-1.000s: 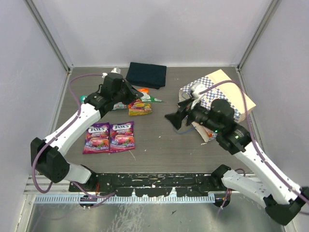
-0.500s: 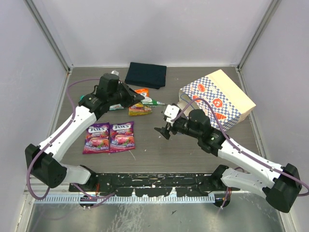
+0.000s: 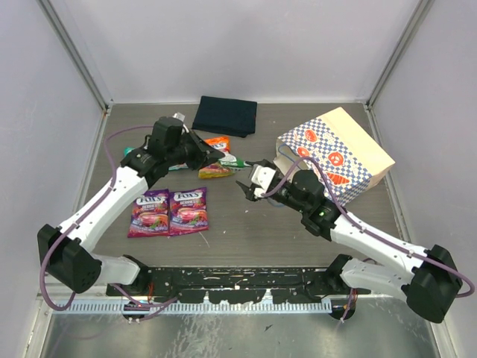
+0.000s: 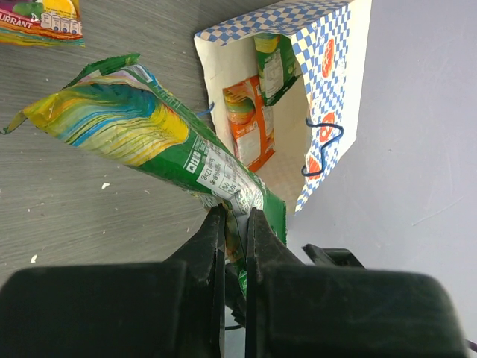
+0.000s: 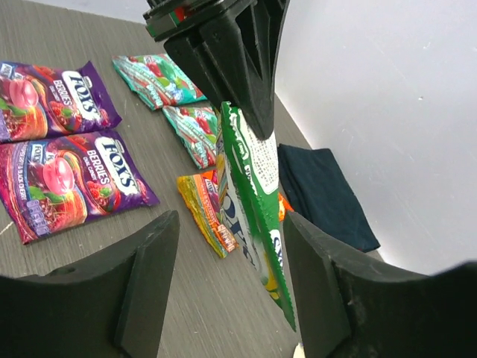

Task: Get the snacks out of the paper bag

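My left gripper (image 4: 235,213) is shut on the end of a green snack pouch (image 4: 149,134) and holds it above the table; the top view has this gripper (image 3: 212,153) left of centre. My right gripper (image 5: 231,220) stands open with the pouch's free end (image 5: 257,194) hanging between its fingers, untouched. The checkered paper bag (image 3: 335,153) lies on its side at the right. The left wrist view looks into its mouth (image 4: 328,45), where an orange pouch (image 4: 250,130) and a green one (image 4: 274,63) lie. Two purple pouches (image 3: 151,211) (image 3: 188,210) lie flat at the front left.
A navy folded cloth (image 3: 225,115) lies at the back centre. A yellow-orange pouch (image 3: 215,171) and an orange one (image 3: 218,141) lie under my left gripper. Two teal pouches (image 5: 156,78) (image 5: 194,130) lie to the left of them. Grey walls close in the table.
My right gripper has swung left, away from the paper bag, up to the hanging green pouch, and its jaws have narrowed. The left gripper has kept the pouch almost in place.
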Controlling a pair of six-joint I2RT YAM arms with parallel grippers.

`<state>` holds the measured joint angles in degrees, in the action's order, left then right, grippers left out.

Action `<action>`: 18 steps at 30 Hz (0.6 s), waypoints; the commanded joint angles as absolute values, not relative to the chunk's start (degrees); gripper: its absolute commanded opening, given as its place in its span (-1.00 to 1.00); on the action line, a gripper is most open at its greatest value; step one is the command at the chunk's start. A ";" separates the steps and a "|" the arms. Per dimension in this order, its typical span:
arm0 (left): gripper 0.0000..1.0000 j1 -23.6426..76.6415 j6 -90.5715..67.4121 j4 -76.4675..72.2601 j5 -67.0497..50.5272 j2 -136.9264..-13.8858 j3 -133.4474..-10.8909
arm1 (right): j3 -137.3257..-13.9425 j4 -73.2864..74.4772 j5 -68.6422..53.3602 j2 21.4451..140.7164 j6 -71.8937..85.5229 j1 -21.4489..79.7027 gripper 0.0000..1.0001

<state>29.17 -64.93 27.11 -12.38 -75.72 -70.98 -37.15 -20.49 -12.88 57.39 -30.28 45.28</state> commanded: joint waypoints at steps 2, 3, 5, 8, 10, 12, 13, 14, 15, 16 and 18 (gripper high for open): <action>-1.00 28.84 -65.43 20.81 -14.56 -73.21 -70.52 | -39.93 -24.22 -11.97 60.65 -33.91 45.63 0.22; -1.00 28.83 -65.40 20.75 -14.54 -73.17 -70.27 | -40.45 -23.67 -12.11 61.32 -34.08 45.66 0.17; -1.00 28.83 -65.31 20.70 -14.59 -71.53 -70.10 | -41.59 -22.02 -12.39 62.55 -34.47 45.62 0.07; -1.00 28.87 -65.02 20.42 -14.54 -70.93 -69.89 | -42.58 -21.01 -12.48 63.82 -34.63 45.59 -0.20; -1.00 28.83 -64.19 20.70 -14.04 -70.78 -69.85 | -43.10 -20.23 -11.90 63.85 -34.50 45.57 -0.78; -1.00 28.83 -62.49 20.66 -13.63 -70.31 -69.50 | -43.37 -19.58 -10.32 63.38 -33.74 45.57 -0.98; -0.93 28.83 -61.27 20.50 -13.34 -69.86 -69.40 | -43.71 -18.67 -9.24 63.05 -33.16 45.63 -0.98; -0.64 28.83 -59.11 20.76 -12.45 -69.42 -69.32 | -44.37 -17.18 -8.21 62.73 -32.15 45.61 -0.98; -0.24 28.85 -56.56 21.67 -11.28 -68.83 -69.70 | -45.50 -14.96 -7.05 62.39 -30.57 45.56 -0.98; 0.24 28.84 -54.04 23.18 -9.48 -68.18 -70.04 | -47.36 -12.44 -5.78 61.94 -29.16 45.55 -0.98; 0.99 28.83 -48.38 26.04 -5.10 -66.60 -70.58 | -50.09 -7.08 -3.56 61.00 -25.62 45.65 -0.98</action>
<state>29.12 -59.55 26.22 -11.64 -71.57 -68.75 -43.20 -13.91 -9.06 64.23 -31.83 45.50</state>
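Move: The green packet hangs pinched in the left fingers, its middle about 3 cm below that hand, 1 cm back and 2 cm to its left. From the open right hand this middle lies some 4 cm ahead, 5 cm to the left and 3 cm lower. On the table, roughly 25 cm beneath the right hand, the orange packet is about 12 cm ahead and 9 cm left; the nearer purple packet is 4 cm back and 18 cm left. The green packet changes hands in mid-air: the right hand sinks about 3 cm while edging forward some 2 cm and slightly left onto the packet's near end, shuts its fingers fully on it, then rises a centimetre. The left hand, nearly still until then, opens its fingers wide and eases up, back and to its left by about a centimetre each. ##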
